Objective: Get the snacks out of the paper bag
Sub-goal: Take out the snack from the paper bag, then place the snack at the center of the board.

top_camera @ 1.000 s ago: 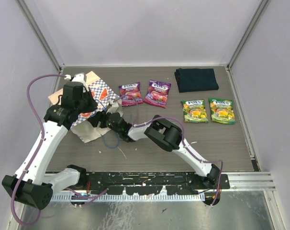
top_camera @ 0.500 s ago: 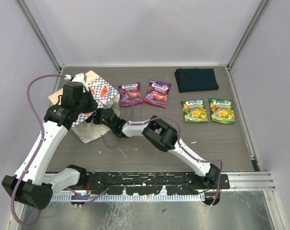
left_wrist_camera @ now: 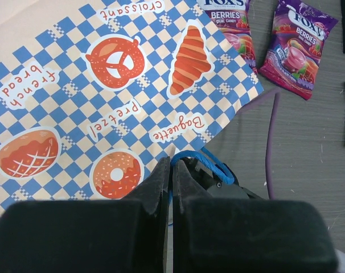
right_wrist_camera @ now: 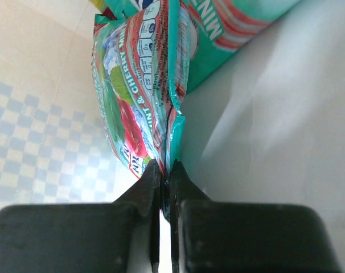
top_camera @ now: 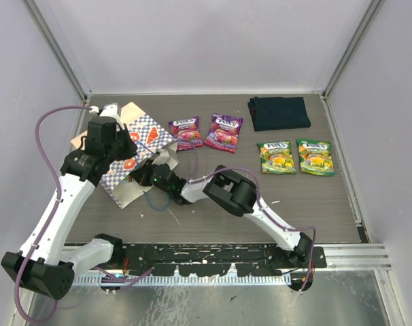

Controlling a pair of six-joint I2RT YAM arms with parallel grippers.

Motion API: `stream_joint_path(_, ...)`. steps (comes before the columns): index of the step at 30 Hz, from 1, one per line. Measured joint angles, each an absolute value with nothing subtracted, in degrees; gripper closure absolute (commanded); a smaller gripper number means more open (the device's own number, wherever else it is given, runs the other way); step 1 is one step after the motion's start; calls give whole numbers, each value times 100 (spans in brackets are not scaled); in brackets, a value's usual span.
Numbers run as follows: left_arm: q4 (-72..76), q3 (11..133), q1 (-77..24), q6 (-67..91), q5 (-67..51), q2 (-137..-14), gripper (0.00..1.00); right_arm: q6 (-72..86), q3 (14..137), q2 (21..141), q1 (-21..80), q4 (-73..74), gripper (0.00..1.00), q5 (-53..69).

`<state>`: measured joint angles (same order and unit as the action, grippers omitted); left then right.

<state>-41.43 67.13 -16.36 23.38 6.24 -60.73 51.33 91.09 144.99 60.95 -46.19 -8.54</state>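
The paper bag (top_camera: 128,178) lies on its side at the left, mouth toward the right arm; its checkered face (left_wrist_camera: 104,85) fills the left wrist view. My left gripper (left_wrist_camera: 172,166) is shut on the bag's blue cord handle (left_wrist_camera: 202,157). My right gripper (right_wrist_camera: 165,170) reaches inside the bag and is shut on the edge of a teal snack packet (right_wrist_camera: 139,96). A second teal packet (right_wrist_camera: 229,28) lies just behind it. Two purple packets (top_camera: 185,133) (top_camera: 224,131) and two green packets (top_camera: 276,157) (top_camera: 315,157) lie flat on the table.
A folded dark navy cloth (top_camera: 279,113) lies at the back right. A purple cable (left_wrist_camera: 270,142) from the right arm runs across the table beside the bag. Grey walls close in the table on three sides.
My right gripper has gone from open to shut, pinching the teal packet inside the bag. The bag has tipped and shifted slightly under my left gripper's hold.
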Motion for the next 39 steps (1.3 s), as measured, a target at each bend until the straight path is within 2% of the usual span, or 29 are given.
stream_joint_path(8, -4145, 6713, -1636, 2320, 821, -5968, 100, 5227, 7533, 13452, 6252, -4797, 99, -779)
stream_joint_path(16, -4143, 6711, -1636, 2311, 1090, -5896, 100, 5402, 5286, 11426, 6289, -4696, 99, -696)
stream_joint_path(26, -4053, 6713, -1636, 2427, 1201, -6252, 100, 5505, 3374, 9196, 6289, -3771, 99, -1118)
stream_joint_path(27, -4056, 6713, -1636, 2453, 1197, -6285, 100, 5476, 3144, 8892, 6292, -3621, 94, -1260)
stream_joint_path(28, -4047, 6711, -1636, 2475, 1199, -6307, 100, 5454, 2963, 8630, 6296, -3476, 71, -1396)
stream_joint_path(29, -4029, 6707, -1636, 2499, 1203, -6307, 100, 5435, 2753, 8307, 6296, -3286, 42, -1586)
stream_joint_path(30, -3959, 6678, -1636, 2523, 1210, -6283, 100, 5408, 2554, 7970, 6296, -3068, 23, -1791)
stream_joint_path(31, -3848, 6619, -1636, 2574, 1223, -6235, 100, 5413, 2397, 7677, 6294, -2869, 11, -1986)
stream_joint_path(32, -3782, 6563, -1636, 2611, 1225, -6195, 100, 5384, 2235, 7356, 6289, -2628, 5, -2215)
stream_joint_path(34, -3590, 6361, -1636, 2674, 1227, -6082, 100, 5317, 2043, 6827, 6287, -2038, 0, -2655)
stream_joint_path(39, -3251, 5839, -1636, 2818, 1214, -6016, 100, 4805, 2032, 5577, 6285, -353, 0, -3712)
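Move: The right hand, low in the paper bag's mouth, already pinches the mint-cherry pack; the bare table spot it goes to lies roughly 26 cm right, 10 cm back and 3 cm down. The blue handle's loop is some 10 cm right and 9 cm back; the nearer berries pack is about 21 cm right and 14 cm ahead. From the left hand, holding the handle up, that spot is some 21 cm right, 20 cm back and 22 cm below. Back and to the right, rising about 5 cm, the right hand draws the pinched pack out of the bag mouth, then sweeps on rightward over the bare table. Late in this roughly 37 cm sweep its fingers open wide and let the pack go while the hand keeps moving, turning clockwise and tipping its fingers down. The left hand keeps its pinch on the blue handle, rising a little before sinking some 3 cm. ##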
